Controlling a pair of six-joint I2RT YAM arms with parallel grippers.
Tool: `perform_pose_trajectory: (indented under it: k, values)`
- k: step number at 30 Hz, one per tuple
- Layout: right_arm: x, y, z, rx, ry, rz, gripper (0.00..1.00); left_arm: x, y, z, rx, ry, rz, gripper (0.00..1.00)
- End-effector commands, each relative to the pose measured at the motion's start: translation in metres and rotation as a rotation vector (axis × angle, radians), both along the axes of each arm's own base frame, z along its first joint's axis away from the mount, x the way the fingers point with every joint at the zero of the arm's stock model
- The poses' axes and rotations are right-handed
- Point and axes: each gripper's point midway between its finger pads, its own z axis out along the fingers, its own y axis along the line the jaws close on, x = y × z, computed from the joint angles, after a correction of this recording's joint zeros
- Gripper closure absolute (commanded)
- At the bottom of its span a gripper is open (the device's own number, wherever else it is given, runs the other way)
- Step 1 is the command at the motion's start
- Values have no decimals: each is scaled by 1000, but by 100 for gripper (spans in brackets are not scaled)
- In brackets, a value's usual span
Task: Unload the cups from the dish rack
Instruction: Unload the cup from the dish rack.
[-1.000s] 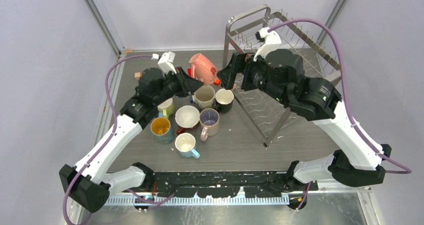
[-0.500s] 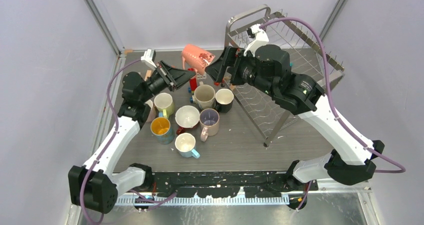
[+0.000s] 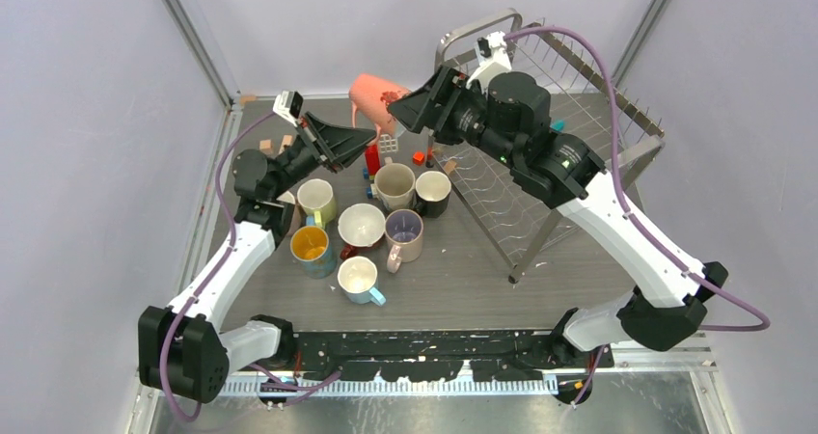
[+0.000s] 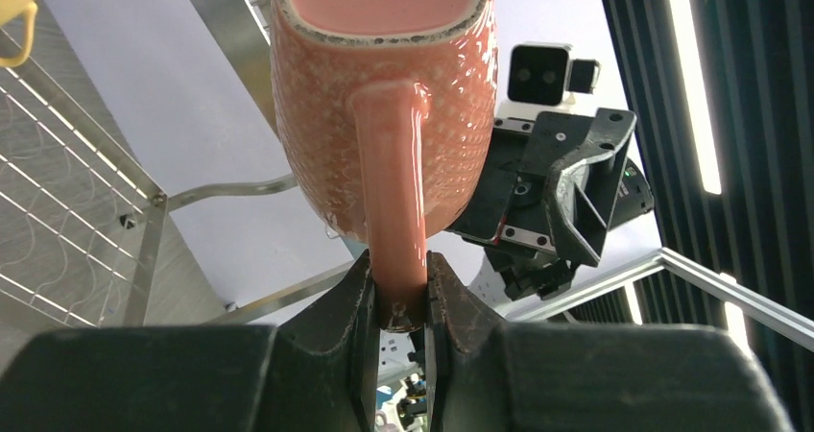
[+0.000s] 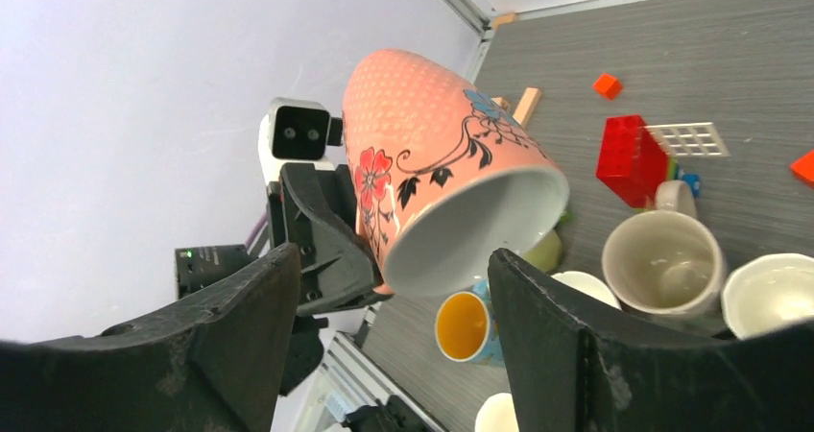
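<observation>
A pink cup (image 3: pixel 374 99) with a flower print hangs in the air above the back of the table. My left gripper (image 3: pixel 361 138) is shut on its handle (image 4: pixel 395 202), the jaws pinching the handle's lower end. My right gripper (image 3: pixel 405 109) is open and faces the cup's mouth (image 5: pixel 475 230); its fingers (image 5: pixel 245 331) stand on either side of the rim with a gap on the left. Several other cups (image 3: pixel 371 224) stand upright on the table. The dish rack (image 3: pixel 511 224) of silver wire rises at the back right, behind my right arm.
Small toy blocks lie behind the cups, among them a red block (image 3: pixel 372 157) and an orange one (image 3: pixel 418 156). Wooden blocks (image 3: pixel 266 146) lie near the left wall. The rack's wire frame (image 4: pixel 58 211) stands close to the held cup.
My left gripper has lifted the pink cup up and toward the back. My right gripper has swung left to the cup's mouth, and its jaws have narrowed somewhat.
</observation>
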Motion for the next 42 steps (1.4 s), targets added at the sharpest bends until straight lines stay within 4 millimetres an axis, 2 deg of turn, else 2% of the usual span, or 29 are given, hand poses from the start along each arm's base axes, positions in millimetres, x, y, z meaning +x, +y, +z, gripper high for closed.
perform_pose_trajectory:
  k: [1, 11, 23, 26, 29, 30, 31, 32, 36, 38, 42]
  values:
    - [3, 16, 27, 128, -25, 35, 27, -27, 6, 37, -70, -168, -21, 100]
    - [10, 21, 30, 193, -11, 17, 47, -31, 0, 32, -85, -158, -36, 100]
    - [17, 20, 25, 212, -4, -21, 62, -37, -12, 29, -132, -141, -70, 100]
    - [18, 19, 24, 215, 0, -28, 76, -37, -12, 25, -133, -128, -69, 100]
    - [18, 18, 24, 210, 0, -34, 97, -36, -13, 19, -129, -108, -71, 100]
    - [18, 18, 23, 206, 0, -36, 99, -35, -13, 16, -127, -103, -69, 100]
    - [19, 17, 23, 204, -1, -39, 99, -35, -13, 13, -123, -101, -66, 96]
    - [19, 16, 23, 196, -2, -43, 99, -34, -13, 9, -117, -91, -60, 88]
    - [18, 9, 23, 153, -13, -62, 99, -34, -13, -12, -38, -53, -24, 50]
    - [17, 3, 26, 131, -24, -73, 99, -34, -12, -25, 27, -36, 5, 35]
    - [12, -9, 27, 65, -35, -88, 99, -31, -8, -52, 208, -20, 86, 15]
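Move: Some 3 cm ahead of the right hand, 5 cm to its left and about level is the middle of the pink cup, its mouth facing this hand. From the left hand, which already grips the handle, the cup's middle is roughly 6 cm ahead, 1 cm left and slightly higher. On the table some 25 cm below the right hand, the beige cup stands about 10 cm ahead and 2 cm left, the black-handled cup about 9 cm ahead and 5 cm right. Reaching left and a little forward, about 3 cm, the right hand sets one finger inside the pink cup's mouth and one outside, and closes to pinch the wall at the rim. The left hand, holding the handle, eases back and right a centimetre or two, then opens and backs down off the handle; the right keeps its pinch while sinking some 3 cm and easing slightly right. ##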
